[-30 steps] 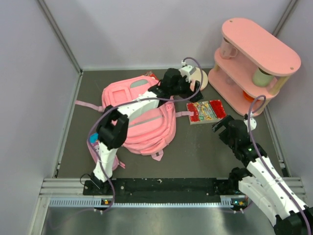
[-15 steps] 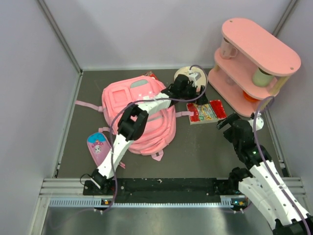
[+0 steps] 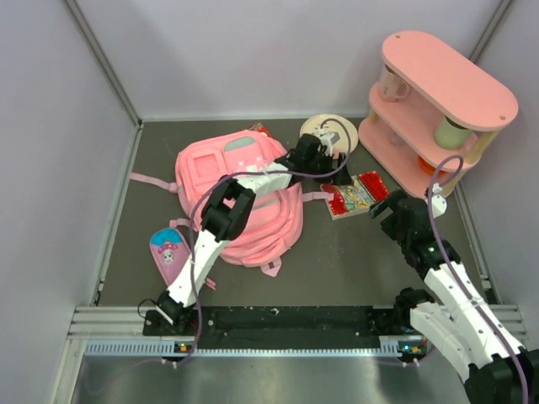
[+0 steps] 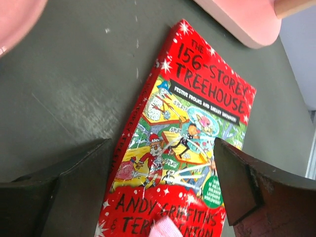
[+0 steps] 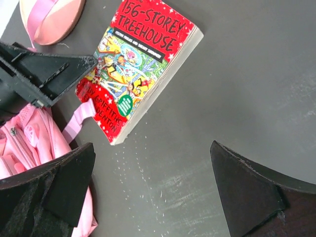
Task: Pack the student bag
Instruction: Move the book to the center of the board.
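The student bag (image 3: 240, 198), a large pink backpack, lies flat at the left-centre of the table. My left arm reaches over it to a red picture book (image 3: 358, 192) lying to its right. My left gripper (image 3: 330, 168) is open, and its fingers (image 4: 74, 187) straddle the near end of the book (image 4: 182, 133), over the authors' names. A pink strap end (image 4: 165, 228) lies on that cover. My right gripper (image 3: 389, 210) stands open over bare table just near of the book (image 5: 143, 59), with nothing between its fingers (image 5: 247, 192).
A pink two-tier shelf (image 3: 438, 109) holding cups stands at the back right, close to the book. A round disc (image 3: 324, 128) lies behind the left gripper. A small pink pouch (image 3: 168, 252) sits near the left arm's base. Walls enclose the table on three sides.
My left arm has lowered to the book, uncovering the pouch. Its jaws have narrowed slightly. The book has turned a little. The right gripper shifted slightly.
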Available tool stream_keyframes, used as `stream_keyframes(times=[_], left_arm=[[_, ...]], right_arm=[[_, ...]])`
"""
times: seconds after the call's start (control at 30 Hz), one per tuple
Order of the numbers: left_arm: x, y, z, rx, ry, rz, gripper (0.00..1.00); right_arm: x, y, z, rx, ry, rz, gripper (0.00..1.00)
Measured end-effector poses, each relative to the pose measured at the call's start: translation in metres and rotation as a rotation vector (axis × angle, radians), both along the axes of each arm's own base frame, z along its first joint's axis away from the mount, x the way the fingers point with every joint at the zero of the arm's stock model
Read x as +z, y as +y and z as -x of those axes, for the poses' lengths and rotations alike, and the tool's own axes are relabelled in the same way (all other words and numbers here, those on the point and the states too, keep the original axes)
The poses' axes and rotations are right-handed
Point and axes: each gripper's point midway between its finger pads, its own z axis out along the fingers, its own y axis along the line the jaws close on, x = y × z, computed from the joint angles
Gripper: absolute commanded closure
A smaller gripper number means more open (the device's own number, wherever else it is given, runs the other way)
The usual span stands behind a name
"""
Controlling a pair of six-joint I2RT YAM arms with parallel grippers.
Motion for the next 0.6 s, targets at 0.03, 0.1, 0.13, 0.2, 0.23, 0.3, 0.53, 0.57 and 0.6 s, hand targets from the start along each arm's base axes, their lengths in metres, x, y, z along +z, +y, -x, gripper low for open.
stream_keyframes(times=[0.03,0.1,0.13,0.2,0.23,0.3,0.53,0.57,0.6], left_arm=[[0.001,0.002,0.003,-0.003,0.002,0.007,0.14],[0.001,0.007,0.013,-0.007,0.017,0.009,0.14],[0.001,0.011,0.019,-0.009,0.028,0.007,0.15],[0.001,0.016,0.027,-0.009,0.041,0.006,0.17],[0.001,0.019,0.032,-0.011,0.051,0.005,0.17],[0.0,0.023,0.041,-0.017,0.07,0.006,0.19],[0.001,0.033,0.063,-0.035,0.1,0.029,0.16],[0.001,0.034,0.064,-0.035,0.101,0.028,0.16],[0.002,0.035,0.065,-0.034,0.101,0.026,0.16]], right_arm=[[-0.003,0.001,-0.003,0.002,-0.001,-0.006,0.01],[-0.011,0.003,-0.005,0.008,0.017,-0.012,0.01],[-0.017,0.004,-0.005,0.013,0.031,-0.015,0.01],[-0.026,0.005,-0.006,0.018,0.056,-0.022,0.01],[-0.03,0.005,-0.007,0.021,0.071,-0.025,0.01],[-0.037,0.006,-0.012,0.033,0.092,-0.041,0.01],[-0.065,0.016,-0.018,0.096,0.219,-0.128,0.01],[-0.068,0.02,-0.018,0.111,0.232,-0.14,0.01],[-0.07,0.023,-0.019,0.124,0.242,-0.151,0.01]])
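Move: The Treehouse book's middle lies just off the left gripper, about 5 cm to its right, 4 cm back and 3 cm below. The pink strap end sits some 6 cm left and 4 cm back of that gripper; the plate is about 13 cm ahead of it and 4 cm to its left. From the open right gripper, the book's middle is roughly 8 cm ahead, 13 cm left and 10 cm lower. Bring the left gripper back towards the robot by about 6.5 cm and some 3.5 cm left, staying level, with its far finger against the book's spine near the author end, so that it drags that end back; let the wide-open fingers close only a trace. Meanwhile lower the right gripper about 7 cm, easing slightly forward and left towards the book, tipping it down and keeping it wide open. ##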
